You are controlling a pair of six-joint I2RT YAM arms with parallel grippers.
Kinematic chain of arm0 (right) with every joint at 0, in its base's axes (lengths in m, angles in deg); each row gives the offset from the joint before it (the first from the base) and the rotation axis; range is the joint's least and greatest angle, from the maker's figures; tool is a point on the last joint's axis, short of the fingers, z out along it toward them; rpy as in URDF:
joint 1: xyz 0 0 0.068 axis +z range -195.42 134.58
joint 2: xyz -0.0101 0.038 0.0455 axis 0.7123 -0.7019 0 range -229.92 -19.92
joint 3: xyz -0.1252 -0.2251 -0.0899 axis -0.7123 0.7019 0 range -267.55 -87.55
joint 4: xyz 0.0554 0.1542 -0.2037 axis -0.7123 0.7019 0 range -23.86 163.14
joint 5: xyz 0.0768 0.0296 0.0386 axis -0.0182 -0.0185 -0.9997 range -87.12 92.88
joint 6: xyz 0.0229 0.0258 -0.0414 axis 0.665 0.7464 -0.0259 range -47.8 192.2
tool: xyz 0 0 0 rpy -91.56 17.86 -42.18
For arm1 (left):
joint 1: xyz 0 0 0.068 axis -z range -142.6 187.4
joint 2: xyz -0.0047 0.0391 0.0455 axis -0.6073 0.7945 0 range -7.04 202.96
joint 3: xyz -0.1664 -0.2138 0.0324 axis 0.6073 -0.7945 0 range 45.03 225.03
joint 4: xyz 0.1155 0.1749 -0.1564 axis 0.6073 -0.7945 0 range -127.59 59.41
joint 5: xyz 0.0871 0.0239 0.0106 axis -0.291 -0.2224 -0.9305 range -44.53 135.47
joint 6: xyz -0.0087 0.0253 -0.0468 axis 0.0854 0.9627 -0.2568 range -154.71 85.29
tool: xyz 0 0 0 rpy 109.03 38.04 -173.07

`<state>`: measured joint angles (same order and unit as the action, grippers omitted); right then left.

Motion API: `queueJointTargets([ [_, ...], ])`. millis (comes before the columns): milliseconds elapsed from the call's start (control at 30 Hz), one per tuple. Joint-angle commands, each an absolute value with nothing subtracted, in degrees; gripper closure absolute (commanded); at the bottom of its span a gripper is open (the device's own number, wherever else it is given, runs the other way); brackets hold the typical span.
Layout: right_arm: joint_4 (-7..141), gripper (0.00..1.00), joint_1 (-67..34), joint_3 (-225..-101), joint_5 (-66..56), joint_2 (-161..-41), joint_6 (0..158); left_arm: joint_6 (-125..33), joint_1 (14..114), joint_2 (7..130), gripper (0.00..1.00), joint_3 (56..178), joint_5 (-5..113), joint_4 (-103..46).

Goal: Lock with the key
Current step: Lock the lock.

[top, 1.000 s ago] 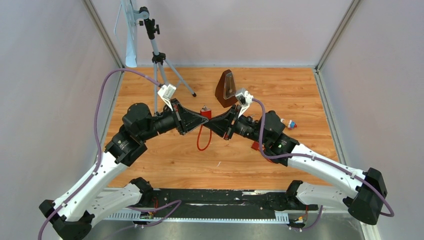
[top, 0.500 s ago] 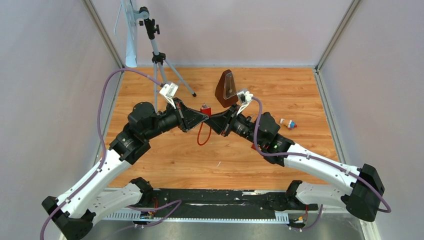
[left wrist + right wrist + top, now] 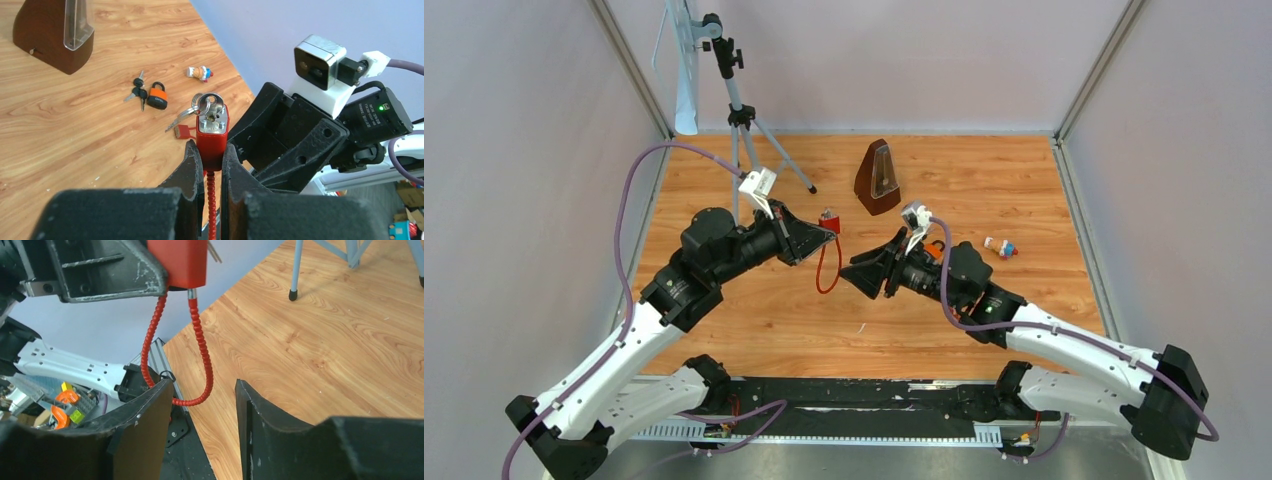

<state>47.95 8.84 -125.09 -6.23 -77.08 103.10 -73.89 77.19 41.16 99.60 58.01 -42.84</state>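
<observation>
My left gripper [image 3: 210, 145] is shut on the body of a red cable lock [image 3: 212, 135], holding it above the table. A silver key [image 3: 210, 104] on a ring stands in the keyhole on the lock's metal face. The lock's red coiled cable [image 3: 200, 340] hangs down in a loop. In the top view the lock [image 3: 829, 221] sits at the left gripper's [image 3: 832, 234] tip. My right gripper [image 3: 852, 273] is a short way to the lower right of it, apart from lock and key. Its jaws [image 3: 202, 385] stand open with nothing between them.
A brown metronome [image 3: 876, 178] stands behind the arms and a tripod [image 3: 739, 110] at the back left. An orange padlock [image 3: 157, 97] with keys, a small toy figure [image 3: 200, 73] and a red-tagged key [image 3: 181, 131] lie on the wooden table to the right.
The right gripper has let go of the key, opened and drawn back toward the lower right. The left gripper still holds the lock, the key left in it.
</observation>
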Motion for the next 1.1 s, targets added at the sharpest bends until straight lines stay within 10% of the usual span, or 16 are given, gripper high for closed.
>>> queueJointTargets([
  [0,48.6,0.51,9.2,-127.4,-9.4,-76.3,97.7,-74.8,77.4,40.1,1.00,99.6,58.3,-40.7],
  [233,47.6,0.60,9.2,-132.8,-8.4,-81.9,95.1,-75.3,77.4,39.9,1.00,99.6,60.9,-40.6],
  [400,49.6,1.00,9.2,-137.4,-6.3,-85.4,98.9,-74.8,77.4,39.9,1.00,99.2,62.4,-40.3],
  [1067,41.5,1.00,9.1,-135.5,-3.3,-79.4,107.2,-66.3,77.4,41.7,1.00,95.7,67.8,-44.3],
])
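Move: The near strand of the red cable hanging from the red lock is about 3 cm left of the open right fingers and 1 cm ahead, roughly at their height; the red lock body is about 7 cm up, 4 cm left and 2 cm ahead. On the table some 25 cm below lie the spare red lock, about 18 cm ahead and 17 cm right, and the orange padlock, about 27 cm ahead and 19 cm right. From the left hand the strand is some 6 cm down, 2 cm right, level fore and aft. From half open, the right hand pushes left about 3 cm towards the hanging cable, working a little forward and up as well, and shuts its fingers on the strand just under the lock body. Once closed it tilts by some 10 degrees and eases back to the right about 1 cm, while the left hand keeps its pinch on the lock body and holds it nearly still. ##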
